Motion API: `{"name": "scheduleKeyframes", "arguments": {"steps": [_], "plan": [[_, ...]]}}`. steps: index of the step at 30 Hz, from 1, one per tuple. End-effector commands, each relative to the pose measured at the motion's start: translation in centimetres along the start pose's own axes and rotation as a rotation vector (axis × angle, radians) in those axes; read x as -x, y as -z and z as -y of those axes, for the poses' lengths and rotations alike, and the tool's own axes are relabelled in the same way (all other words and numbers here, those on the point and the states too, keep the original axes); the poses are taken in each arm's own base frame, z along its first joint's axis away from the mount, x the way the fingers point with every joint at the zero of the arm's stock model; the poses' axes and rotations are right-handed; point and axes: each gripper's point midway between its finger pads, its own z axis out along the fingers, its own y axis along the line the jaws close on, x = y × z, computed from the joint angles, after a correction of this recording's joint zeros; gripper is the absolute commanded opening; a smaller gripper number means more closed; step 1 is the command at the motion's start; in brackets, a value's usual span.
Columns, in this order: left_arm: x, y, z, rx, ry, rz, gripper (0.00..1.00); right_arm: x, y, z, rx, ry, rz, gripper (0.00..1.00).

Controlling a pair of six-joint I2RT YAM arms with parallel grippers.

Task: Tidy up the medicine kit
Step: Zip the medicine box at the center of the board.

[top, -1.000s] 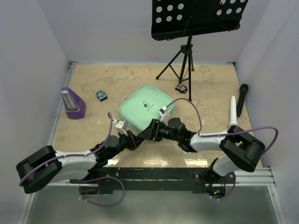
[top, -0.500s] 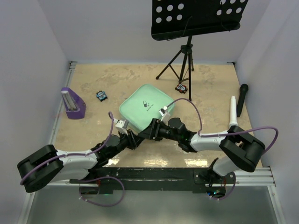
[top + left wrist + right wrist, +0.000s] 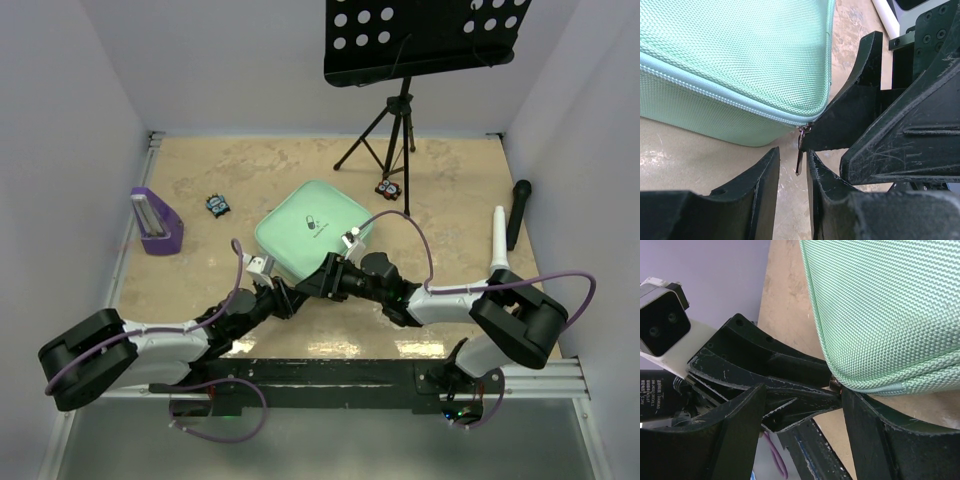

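The medicine kit (image 3: pixel 313 228), a mint-green soft case, lies shut on the table with its lid logo up. Both grippers meet at its near corner. In the left wrist view the kit (image 3: pixel 740 55) fills the upper left. A small metal zipper pull (image 3: pixel 800 152) hangs from its corner, between the fingers of my left gripper (image 3: pixel 792 155). Those fingers stand narrowly apart, with a gap on each side of the pull. My right gripper (image 3: pixel 802 395) is open wide beside the kit (image 3: pixel 880 305), and the left gripper's black finger lies between its jaws.
A purple stand (image 3: pixel 157 222) sits at the left, with a small dark item (image 3: pixel 217 205) near it. At the back stands a music stand on a tripod (image 3: pixel 395 130), with another small item (image 3: pixel 389 189) by its foot. A white tube (image 3: pixel 498 238) and a black microphone (image 3: pixel 519 212) lie at the right.
The left arm has stayed almost still. The right arm and the kit have barely moved.
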Motion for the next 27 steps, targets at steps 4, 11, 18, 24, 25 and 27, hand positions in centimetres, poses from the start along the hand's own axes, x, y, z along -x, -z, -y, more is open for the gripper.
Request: {"name": "scheduleKeyframes", "arguments": {"steps": [4,11,18,24,25,27], "plan": [[3.11,-0.63,2.75,-0.1,-0.002,0.113,0.27,1.05,0.07,-1.98,0.066,0.002,0.047,0.66],[3.1,-0.73,2.98,-0.112,-0.001,0.115,0.17,0.98,0.07,-1.92,0.066,0.0,0.045,0.66],[3.04,-0.77,3.05,-0.117,-0.002,0.113,0.16,0.89,0.05,-2.07,0.075,-0.001,0.04,0.66],[2.93,-0.71,3.02,-0.119,-0.002,0.111,0.02,0.92,0.01,-2.11,0.077,-0.001,0.04,0.66],[2.93,-0.68,2.98,-0.118,-0.002,0.112,0.0,0.87,0.0,-2.07,0.076,-0.001,0.038,0.66],[2.78,-0.66,2.81,-0.113,-0.003,0.108,0.0,0.86,0.0,-2.03,0.075,0.0,0.038,0.66]]}}
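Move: The zipper pull of the medicine box sits between my left hand's parted fingertips, barely 1 cm ahead and level with them. The box's near corner, with the slider, is about 2 cm ahead and 1 cm right of that hand; the box's middle is some 13 cm ahead, 2 cm right and 3 cm lower. A right-gripper finger stands about 2 cm to its right. From my right hand, the pull is roughly 3 cm ahead, 1 cm left and 2 cm below. I shut my left fingers from about a third open to nearly closed, pinching the thin zipper pull just below its slider, while that hand eases only about 0.5 cm to the right and as much up. My right hand stays at the box corner, fingers still well apart, one finger seeming to rest against the corner beside the slider. ##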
